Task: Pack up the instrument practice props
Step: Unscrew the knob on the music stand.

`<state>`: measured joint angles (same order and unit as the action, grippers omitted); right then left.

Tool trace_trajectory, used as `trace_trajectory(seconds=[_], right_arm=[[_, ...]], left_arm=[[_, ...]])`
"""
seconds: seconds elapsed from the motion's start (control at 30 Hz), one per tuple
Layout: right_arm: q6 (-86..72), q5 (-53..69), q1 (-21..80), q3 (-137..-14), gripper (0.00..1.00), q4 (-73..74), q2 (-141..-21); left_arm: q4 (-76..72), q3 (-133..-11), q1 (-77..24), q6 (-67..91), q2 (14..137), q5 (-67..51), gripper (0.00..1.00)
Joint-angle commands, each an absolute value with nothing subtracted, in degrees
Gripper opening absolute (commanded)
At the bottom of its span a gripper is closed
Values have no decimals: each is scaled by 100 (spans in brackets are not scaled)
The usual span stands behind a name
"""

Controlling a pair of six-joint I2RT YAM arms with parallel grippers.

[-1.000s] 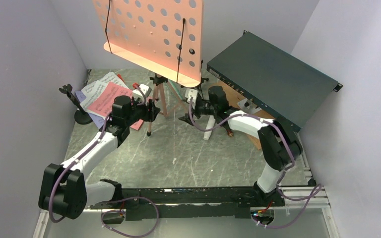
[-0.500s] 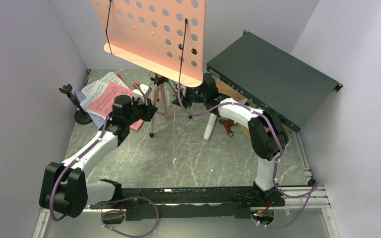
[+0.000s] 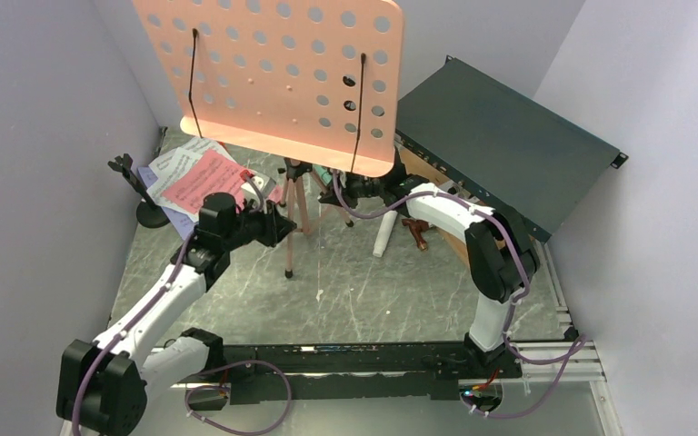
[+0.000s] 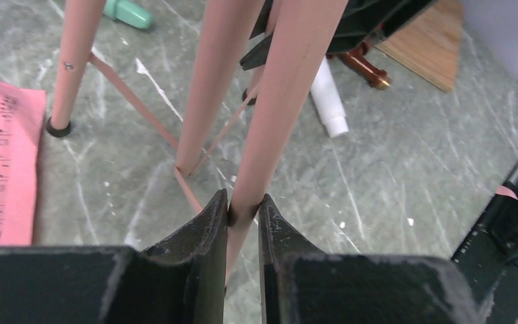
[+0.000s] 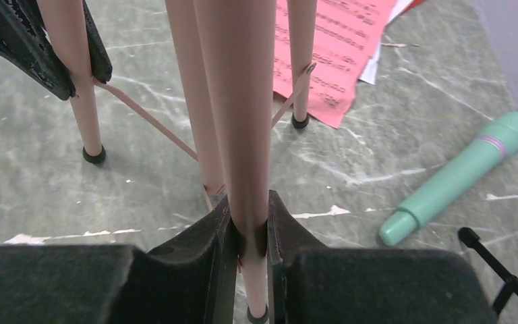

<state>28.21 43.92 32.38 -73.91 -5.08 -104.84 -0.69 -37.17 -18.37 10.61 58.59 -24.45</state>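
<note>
The pink perforated music tripod (image 3: 273, 73) stands at the middle back, its desk high over the table. My left gripper (image 3: 282, 227) (image 4: 243, 202) is shut on one pink leg (image 4: 283, 101) low down. My right gripper (image 3: 341, 186) (image 5: 248, 202) is shut on another leg (image 5: 236, 101) well above its black foot. A green microphone (image 5: 458, 177) (image 4: 128, 12) and a white microphone (image 3: 384, 238) (image 4: 327, 98) lie on the table near the legs. Red, white and lavender pages (image 3: 202, 180) (image 5: 337, 47) lie at the back left, beside a black microphone mount (image 3: 141, 195).
The large dark green metal box (image 3: 509, 145) leans at the back right, over a brown wooden board (image 4: 432, 44). A red-brown handle (image 4: 364, 67) lies by the white microphone. Part of a second black mount (image 5: 492, 270) shows near the green microphone. Pale lavender walls close in on both sides.
My right gripper reached in under the desk and closed on a tripod leg. The left gripper closed on its leg. The tripod's desk has turned and its near foot has come nearer.
</note>
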Motion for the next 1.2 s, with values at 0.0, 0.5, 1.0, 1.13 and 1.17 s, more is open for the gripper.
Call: trace_trajectory(seconds=[0.0,0.5,1.0,1.13,1.17], right_arm=[[3089,5078,3164,-7452,2,276,-10261],[3496,5100,2992,-7332,3,724,-10396],[4000,5448,2988,-7242,5,1091,-10347],[4051,5499,2972,-7220,6,1125,-10353],[4052,5508,2966,-7216,6,1128,-10353]], left_arm=[[-522,-3702,-1949,1908,5246,-3193,1],[-491,-3337,-1969,2652,4503,-3140,42],[-2244,-1975,-1960,1933,2925,-2118,74],[-3289,-1770,-1945,1723,3080,-1714,87],[-3499,-1812,-1917,1708,3229,-1745,87]])
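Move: From the left hand, shut on the music stand's near leg, the knob collar where the legs meet is about 16 cm higher, 6 cm ahead and 2 cm right; the pink sheet lies some 17 cm ahead, 21 cm left and 17 cm lower. From the right hand, shut on the right leg, that collar is about 17 cm higher, 6 cm left and 1 cm back; the green tube lies 14 cm ahead, 3 cm left and 16 cm lower. With both grippers already pinching a leg each, the two arms draw the music stand back towards the robot together by about 3 cm, the right hand swinging some 10 degrees counter-clockwise and keeping its hold on the right leg. The left hand then opens wide, lets go of the near leg and rises about 5 cm while backing slightly off it, rolling its left side down and tipping its fingers upward by nearly 20 degrees. ##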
